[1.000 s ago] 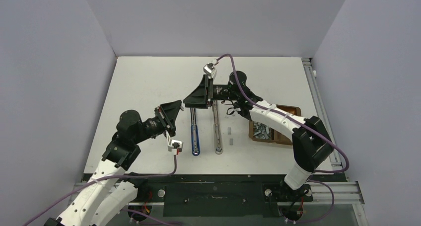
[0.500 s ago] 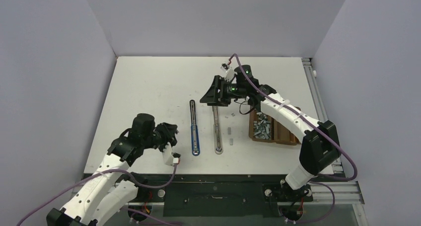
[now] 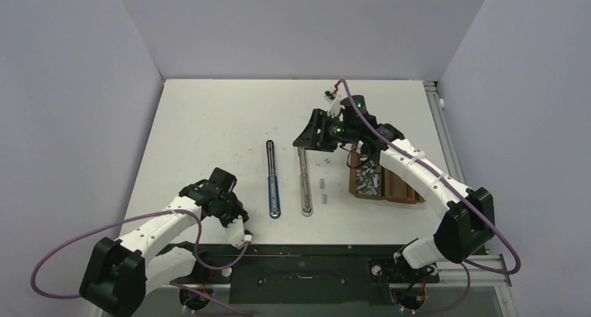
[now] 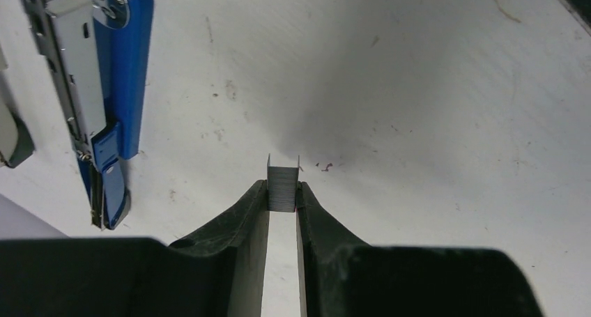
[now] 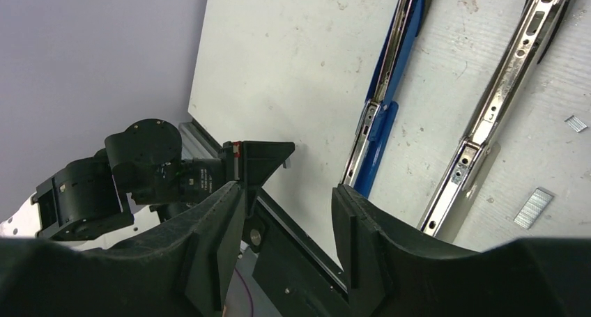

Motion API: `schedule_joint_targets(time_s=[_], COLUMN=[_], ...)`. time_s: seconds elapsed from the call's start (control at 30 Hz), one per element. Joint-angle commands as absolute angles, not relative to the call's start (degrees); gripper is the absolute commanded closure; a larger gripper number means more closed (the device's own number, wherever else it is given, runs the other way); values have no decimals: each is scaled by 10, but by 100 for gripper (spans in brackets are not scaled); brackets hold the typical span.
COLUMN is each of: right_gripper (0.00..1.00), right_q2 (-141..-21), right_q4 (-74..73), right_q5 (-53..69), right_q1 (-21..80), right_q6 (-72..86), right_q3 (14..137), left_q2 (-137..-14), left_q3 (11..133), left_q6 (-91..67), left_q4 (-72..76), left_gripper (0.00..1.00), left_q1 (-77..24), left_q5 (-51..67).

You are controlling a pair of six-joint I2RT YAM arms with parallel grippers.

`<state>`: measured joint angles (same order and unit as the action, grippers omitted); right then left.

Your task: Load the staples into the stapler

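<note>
A blue stapler (image 3: 274, 184) lies opened flat on the white table, with a grey stapler (image 3: 305, 183) laid open beside it on the right. My left gripper (image 4: 283, 193) is shut on one short silver strip of staples (image 4: 282, 183), held just above the table, left of the blue stapler's near end (image 4: 104, 87). More staples (image 3: 367, 181) lie piled in a brown tray (image 3: 397, 189). My right gripper (image 3: 311, 137) hovers over the grey stapler's far end, open and empty, its fingers (image 5: 216, 226) wide apart.
Loose staple strips (image 3: 324, 185) lie on the table right of the grey stapler, two of them showing in the right wrist view (image 5: 533, 207). The table's near edge (image 3: 279, 246) is close behind the left gripper. Grey walls enclose the table.
My left arm has swung back toward the near edge, away from the staplers' far ends, still gripping the strip. My right gripper has shifted right and slightly back.
</note>
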<state>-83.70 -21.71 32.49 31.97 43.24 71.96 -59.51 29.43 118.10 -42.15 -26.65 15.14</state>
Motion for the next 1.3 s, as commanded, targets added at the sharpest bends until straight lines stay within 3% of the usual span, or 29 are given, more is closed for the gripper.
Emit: schedule_joint_targets(time_s=[0.0,0.37,0.43,0.53,0.6,0.63,0.67,0.83,0.97,1.03,1.2,1.27], right_gripper=[52,53,53,53,52,52,52,47,41,37,17,15], right_q2=[-806,-804,-809,-813,-817,-818,-820,-834,-849,-861,-889,-890], right_q4=[-213,-209,-211,-215,-219,-223,-227,-252,-308,-340,-363,-326], right_q5=[306,327,331,333,333,331,329,301,209,138,-30,-26], right_q1=[312,296,293,291,290,290,290,297,333,368,456,462], right_q6=[428,428,425,422,418,415,411,392,356,333,291,280], right_q3=[707,698,702,710,718,722,725,755,801,830,868,851], left_q2=[-633,-653,-647,-634,-622,-616,-608,-563,-551,-560,-593,-599], left_q3=[299,288,287,295,311,322,334,427,496,524,573,578], left_q6=[1297,1332,1327,1316,1300,1288,1269,1106,990,918,625,497], left_q4=[-397,-391,-390,-397,-408,-416,-422,-457,-464,-429,-286,-225], left_gripper=[92,75,66,39,36,26,22,15,15,15,13,2], left_q1=[-273,-287,-287,-287,-287,-287,-287,-271,-189,-125,40,68], left_q5=[129,110,115,123,128,132,134,144,166,184,227,199])
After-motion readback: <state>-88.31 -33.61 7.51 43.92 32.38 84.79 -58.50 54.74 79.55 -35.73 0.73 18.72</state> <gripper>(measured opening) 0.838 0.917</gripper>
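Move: The left hand already holds a strip of staples, with the bare patch of table it is going to some 3 cm straight below. The blue stapler's middle lies about 10 cm ahead of that hand and 10 cm to its right, and the grey stapler's about 10 cm ahead and 19 cm right, both some 2 cm lower than the hand. From the empty right hand, the patch is roughly 20 cm left, 10 cm back and 24 cm down. The left hand lowers the staples onto the table, opens, rises some 20 cm forward-left; the right opens wider. ##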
